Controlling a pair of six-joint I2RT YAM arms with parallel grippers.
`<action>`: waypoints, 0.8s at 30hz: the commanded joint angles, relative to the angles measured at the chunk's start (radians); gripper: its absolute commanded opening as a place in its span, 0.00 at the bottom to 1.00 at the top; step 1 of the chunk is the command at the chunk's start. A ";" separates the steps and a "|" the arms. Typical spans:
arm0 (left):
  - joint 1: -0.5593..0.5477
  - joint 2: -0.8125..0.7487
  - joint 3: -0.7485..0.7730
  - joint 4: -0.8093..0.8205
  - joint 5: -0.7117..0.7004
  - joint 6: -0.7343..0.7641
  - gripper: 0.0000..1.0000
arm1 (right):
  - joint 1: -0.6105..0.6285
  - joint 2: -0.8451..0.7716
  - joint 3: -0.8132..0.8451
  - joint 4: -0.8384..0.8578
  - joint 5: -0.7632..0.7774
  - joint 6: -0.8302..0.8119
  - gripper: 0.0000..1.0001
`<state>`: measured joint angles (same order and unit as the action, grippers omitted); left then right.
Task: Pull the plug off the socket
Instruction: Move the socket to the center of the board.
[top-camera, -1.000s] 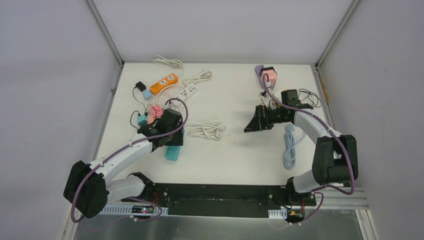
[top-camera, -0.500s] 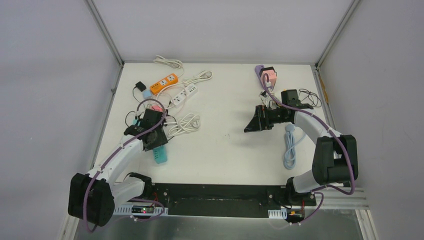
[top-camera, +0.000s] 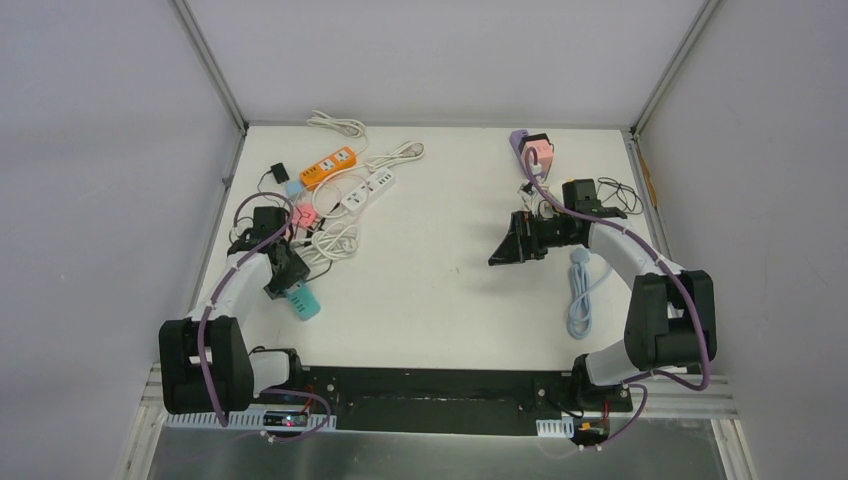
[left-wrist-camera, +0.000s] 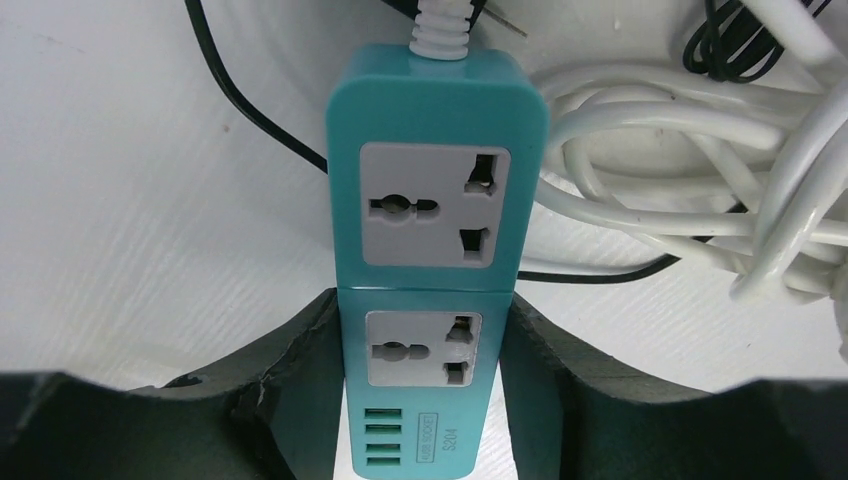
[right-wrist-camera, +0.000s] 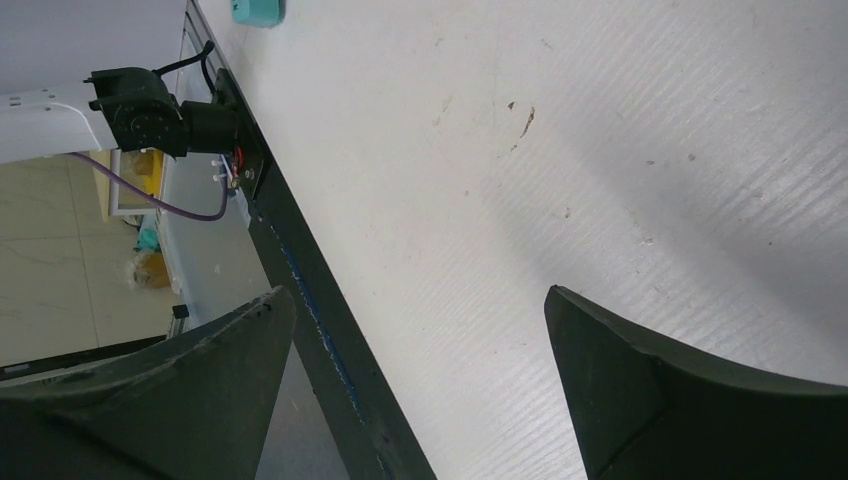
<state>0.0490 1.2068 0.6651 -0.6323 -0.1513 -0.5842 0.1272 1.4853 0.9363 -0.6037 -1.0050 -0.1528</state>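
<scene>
A teal socket strip (top-camera: 303, 302) lies at the table's near left, with my left gripper (top-camera: 285, 283) shut on its middle. In the left wrist view the strip (left-wrist-camera: 435, 200) runs away from me between the black fingers (left-wrist-camera: 300, 370). My left gripper (left-wrist-camera: 425, 300) clamps its sides, and both outlets are bare. A pale blue cord with a plug end (top-camera: 580, 257) lies on the right, apart from the socket. My right gripper (top-camera: 500, 255) hovers open over bare table; its wrist view shows the gripper (right-wrist-camera: 418, 292) with nothing between the fingers.
A coiled white cord (top-camera: 335, 243) and black wires (left-wrist-camera: 250, 110) crowd the strip's far end. Pink adapters (top-camera: 305, 218), an orange power strip (top-camera: 329, 167) and a white one (top-camera: 367, 189) lie at the back left. A pink-and-purple block (top-camera: 535, 150) and black adapter (top-camera: 585, 193) lie at the back right.
My left arm has swung to the left with the teal socket strip in its grip, and the white cord coil has been dragged leftward with it. The right arm has not moved.
</scene>
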 joint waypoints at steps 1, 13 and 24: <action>0.063 0.004 0.062 0.020 -0.013 -0.007 0.36 | -0.011 -0.053 -0.002 -0.010 0.009 -0.043 1.00; 0.091 -0.116 0.162 -0.128 0.181 0.036 0.88 | -0.064 -0.128 0.173 -0.259 0.068 -0.212 1.00; 0.091 -0.315 0.242 -0.205 0.425 0.012 0.99 | -0.124 -0.062 0.490 -0.680 0.183 -0.445 1.00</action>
<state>0.1387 0.9077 0.8204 -0.8185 0.1364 -0.5350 0.0223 1.4048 1.3354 -1.1240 -0.8680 -0.5014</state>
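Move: Between the left hand's fingers is the teal socket, its middle about 2 cm ahead and 1 cm left; the bare board it is going to lies some 2 cm ahead, 2 cm left and 2 cm down. The coiled white cord is about 9 cm ahead and 8 cm right, the pink adapter some 14 cm ahead and 3 cm right, both low on the board. For the empty right hand the teal socket is about 43 cm left, 6 cm back and 9 cm below. Sliding the held teal socket the last couple of centimetres left, the left hand opens wide, lets go of it, then backs off upward about 10 cm while swinging some 5 cm back right, fingers tilting forward. The right hand, open and empty throughout, rises about 9 cm and draws 5 cm right, its fingers tipping further down. ##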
